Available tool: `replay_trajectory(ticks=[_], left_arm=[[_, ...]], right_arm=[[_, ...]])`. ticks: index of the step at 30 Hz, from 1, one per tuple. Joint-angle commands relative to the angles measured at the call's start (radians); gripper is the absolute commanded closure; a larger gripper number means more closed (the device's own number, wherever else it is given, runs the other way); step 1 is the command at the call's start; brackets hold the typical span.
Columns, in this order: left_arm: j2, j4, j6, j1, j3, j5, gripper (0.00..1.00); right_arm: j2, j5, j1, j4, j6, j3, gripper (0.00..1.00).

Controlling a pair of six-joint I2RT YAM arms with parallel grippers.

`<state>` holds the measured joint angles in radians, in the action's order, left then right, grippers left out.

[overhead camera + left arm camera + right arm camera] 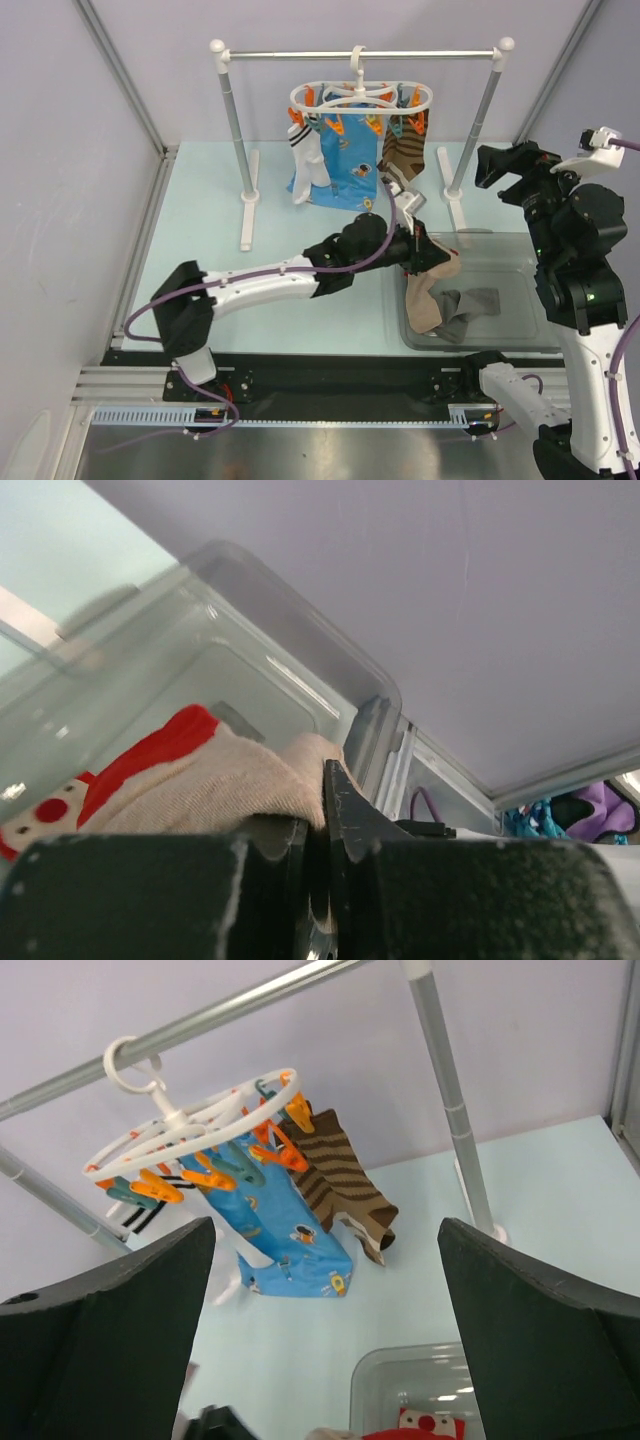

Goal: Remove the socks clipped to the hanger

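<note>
The white oval hanger (360, 97) hangs by its hook from the rail, with orange clips below it. A white sock with black stripes (308, 160) and a brown-and-cream striped sock (404, 158) are clipped to it. My left gripper (432, 255) is shut on a beige sock with red marks (190, 780), holding it over the clear bin (520, 245). The sock hangs down into the bin (428, 298). A grey sock (472, 302) lies in the bin. My right gripper (500, 165) is open and empty, raised to the right of the hanger (190, 1125); the brown striped sock (345, 1175) shows in its view.
A blue cartoon-print cloth (345, 165) hangs from the hanger between the two socks. The silver rail (360, 54) stands on two white-capped posts (238, 140) with feet on the table. The bin's far rim (400, 1370) shows low in my right gripper's view.
</note>
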<state>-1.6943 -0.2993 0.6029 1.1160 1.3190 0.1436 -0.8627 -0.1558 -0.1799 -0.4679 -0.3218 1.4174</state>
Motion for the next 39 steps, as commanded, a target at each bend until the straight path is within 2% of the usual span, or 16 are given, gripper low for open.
replay_trajectory(ticks=[1,4,5,7,8,11,15,18,24,28,30,34,39], left_arm=[[-0.089,-0.032,0.047,0.011,0.095,0.083,0.85],[-0.165,0.0,0.061,0.011,0.161,0.188,0.67],[-0.179,0.008,0.054,0.011,0.167,0.204,0.53],[-0.177,0.044,0.038,0.011,0.171,0.238,0.43],[-0.174,0.066,0.011,0.01,0.178,0.247,0.35],[-0.18,0.208,-0.046,0.01,0.238,0.241,0.27],[-0.173,0.415,-0.118,0.01,0.298,0.162,0.26],[-0.154,0.474,-0.155,0.008,0.289,0.097,0.25],[-0.053,0.529,-0.192,0.001,0.22,-0.058,0.26],[0.068,0.506,-0.19,-0.056,0.081,-0.111,0.26],[0.155,0.482,-0.181,-0.125,-0.005,-0.139,0.25],[0.309,0.395,-0.108,-0.344,-0.174,-0.078,0.25],[0.418,0.358,-0.124,-0.496,-0.274,-0.079,0.25]], right_arm=[[0.029,-0.07,0.002,-0.003,0.01,-0.061,0.0],[0.039,-0.087,0.003,0.018,0.023,-0.075,0.0],[0.034,-0.085,0.003,0.012,0.024,-0.072,0.0],[0.027,-0.08,0.003,0.009,0.026,-0.069,0.0],[0.024,-0.079,0.003,0.014,0.021,-0.077,0.0],[0.033,-0.083,0.003,0.052,0.003,-0.119,0.01],[0.024,-0.079,0.003,0.078,-0.017,-0.133,0.0],[0.013,-0.074,0.003,0.08,-0.02,-0.132,0.0],[0.01,-0.048,0.002,0.08,-0.02,-0.135,0.0],[0.01,-0.024,0.003,0.08,-0.016,-0.158,0.0],[0.01,0.004,0.003,0.081,-0.013,-0.173,0.0],[0.005,0.025,0.003,0.113,-0.011,-0.221,0.0],[-0.076,0.201,0.008,0.153,0.03,-0.229,0.01]])
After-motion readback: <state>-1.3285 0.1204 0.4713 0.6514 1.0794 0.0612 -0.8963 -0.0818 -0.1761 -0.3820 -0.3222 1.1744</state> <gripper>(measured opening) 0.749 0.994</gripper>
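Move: The left hand holds the red-and-tan sock above the clear tray, whose middle is about 16 cm to its right, 4 cm ahead and 26 cm below. Down in the tray, the beige sock lies some 3 cm right and 2 cm ahead, the grey sock 13 cm right and level with the hand. From the right hand, the brown striped sock hangs about 22 cm ahead, 14 cm left and 17 cm lower; the blue towel is 11 cm left of it. Down about 7 cm and a little right, the left hand sinks towards the tray as its fingers open wide and let go of the red-and-tan sock. It hovers low, rolling its left side up, then swings away left some 25 cm and forward, turning counter-clockwise, towards the hanging white sock. The right hand, empty and open, sinks about 10 cm and eases forward towards the hanger. ##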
